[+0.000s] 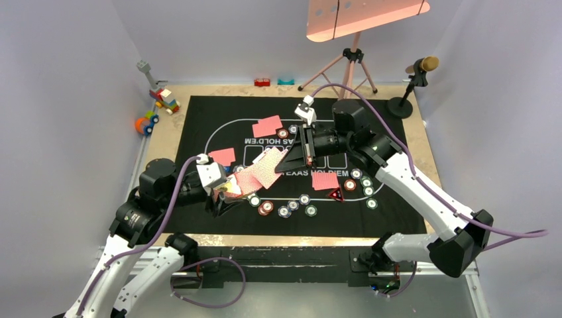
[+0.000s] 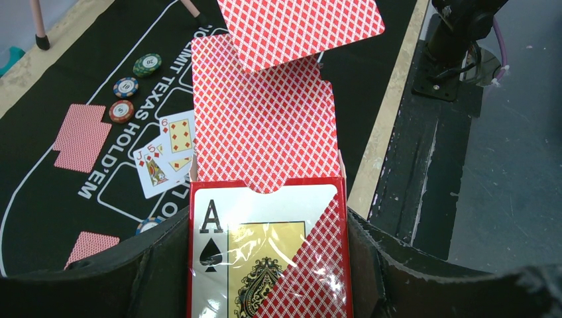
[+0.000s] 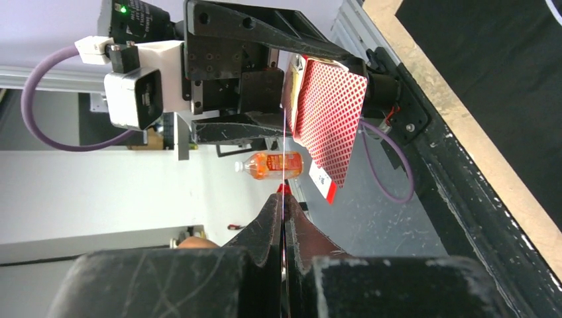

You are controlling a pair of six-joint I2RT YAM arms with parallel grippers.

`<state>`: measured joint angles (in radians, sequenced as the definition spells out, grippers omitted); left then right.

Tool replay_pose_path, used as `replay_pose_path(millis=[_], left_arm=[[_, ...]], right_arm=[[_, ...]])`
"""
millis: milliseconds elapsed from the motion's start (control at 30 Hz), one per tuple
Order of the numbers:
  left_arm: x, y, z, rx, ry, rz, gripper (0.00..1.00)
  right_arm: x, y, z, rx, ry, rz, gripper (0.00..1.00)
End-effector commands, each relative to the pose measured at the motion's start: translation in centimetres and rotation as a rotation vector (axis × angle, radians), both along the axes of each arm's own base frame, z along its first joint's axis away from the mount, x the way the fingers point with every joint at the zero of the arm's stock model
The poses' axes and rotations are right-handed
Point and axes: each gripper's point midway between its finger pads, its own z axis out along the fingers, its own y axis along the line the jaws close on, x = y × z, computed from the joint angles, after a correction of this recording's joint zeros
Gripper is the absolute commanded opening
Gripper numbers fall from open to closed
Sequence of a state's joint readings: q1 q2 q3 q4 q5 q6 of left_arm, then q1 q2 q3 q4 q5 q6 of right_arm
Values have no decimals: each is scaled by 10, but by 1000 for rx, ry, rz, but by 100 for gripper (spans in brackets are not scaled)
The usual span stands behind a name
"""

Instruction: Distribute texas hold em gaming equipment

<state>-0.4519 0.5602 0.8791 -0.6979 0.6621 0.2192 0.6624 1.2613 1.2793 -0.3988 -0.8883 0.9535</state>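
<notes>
My left gripper point(image 1: 227, 193) point(image 2: 268, 265) is shut on a red card box point(image 2: 265, 258) with an ace of spades on its front. Pink-backed cards point(image 2: 265, 119) stick out of the box's open end. The right gripper point(image 1: 290, 161) point(image 3: 283, 199) is shut on one playing card point(image 1: 268, 169) point(image 2: 298, 26), which shows edge-on as a thin line point(image 3: 283, 152) in the right wrist view. Face-down cards point(image 1: 268, 125) point(image 1: 325, 180) and three face-up cards point(image 2: 166, 156) lie on the mat. Striped chips point(image 1: 283, 212) point(image 1: 366, 182) and a red triangular marker point(image 1: 336, 195) lie near the front.
A black printed mat point(image 1: 199, 218) covers the table. Toy blocks point(image 1: 166, 99) and a toy car point(image 1: 146, 122) sit at the back left. A tripod point(image 1: 351, 66) and a microphone stand point(image 1: 414, 79) stand at the back right.
</notes>
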Motion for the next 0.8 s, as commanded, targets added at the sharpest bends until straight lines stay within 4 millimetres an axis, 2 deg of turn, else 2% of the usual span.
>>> replay_pose_path(millis=[0,100,200,467,600,667,767], left_arm=[[2,-3,19,-45,-57,-5,3],[2,-3,19,-45,-56,-6,3],[1,-3,19,-45,-55,-7,3],[0,-1,18,-39,-58,-5,3],[-1,-1,19,-38,-60,-5,3],[-1,-1,20,-42,-59,-6,3],[-1,-2,22,-51,-62,-8,3]], right_arm=[[-5,-3,25,96,-21,24,0],[-3,-5,30,116,-23,16,0],[9,-9,33,121,-31,-19,0],[74,-24,31,124,-97,-140,0],[115,-29,4,88,-88,-192,0],[136,-34,-16,64,-74,-221,0],[165,-38,-61,-3,-24,-247,0]])
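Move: The right hand, already pinching a face-down card, is about 35 cm above the table. The face-up cards on the printed row lie some 24 cm ahead and 2 cm left. From the hand, the far face-down pair is about 40 cm ahead and 6 cm left, and the right face-down pair 14 cm ahead and 16 cm right. The left hand has the face-up cards roughly 26 cm ahead, 11 cm right and 27 cm below. Right hand carries its pinched card about 14 cm forward towards the face-up cards, finally sinking, turning 15° clockwise. ##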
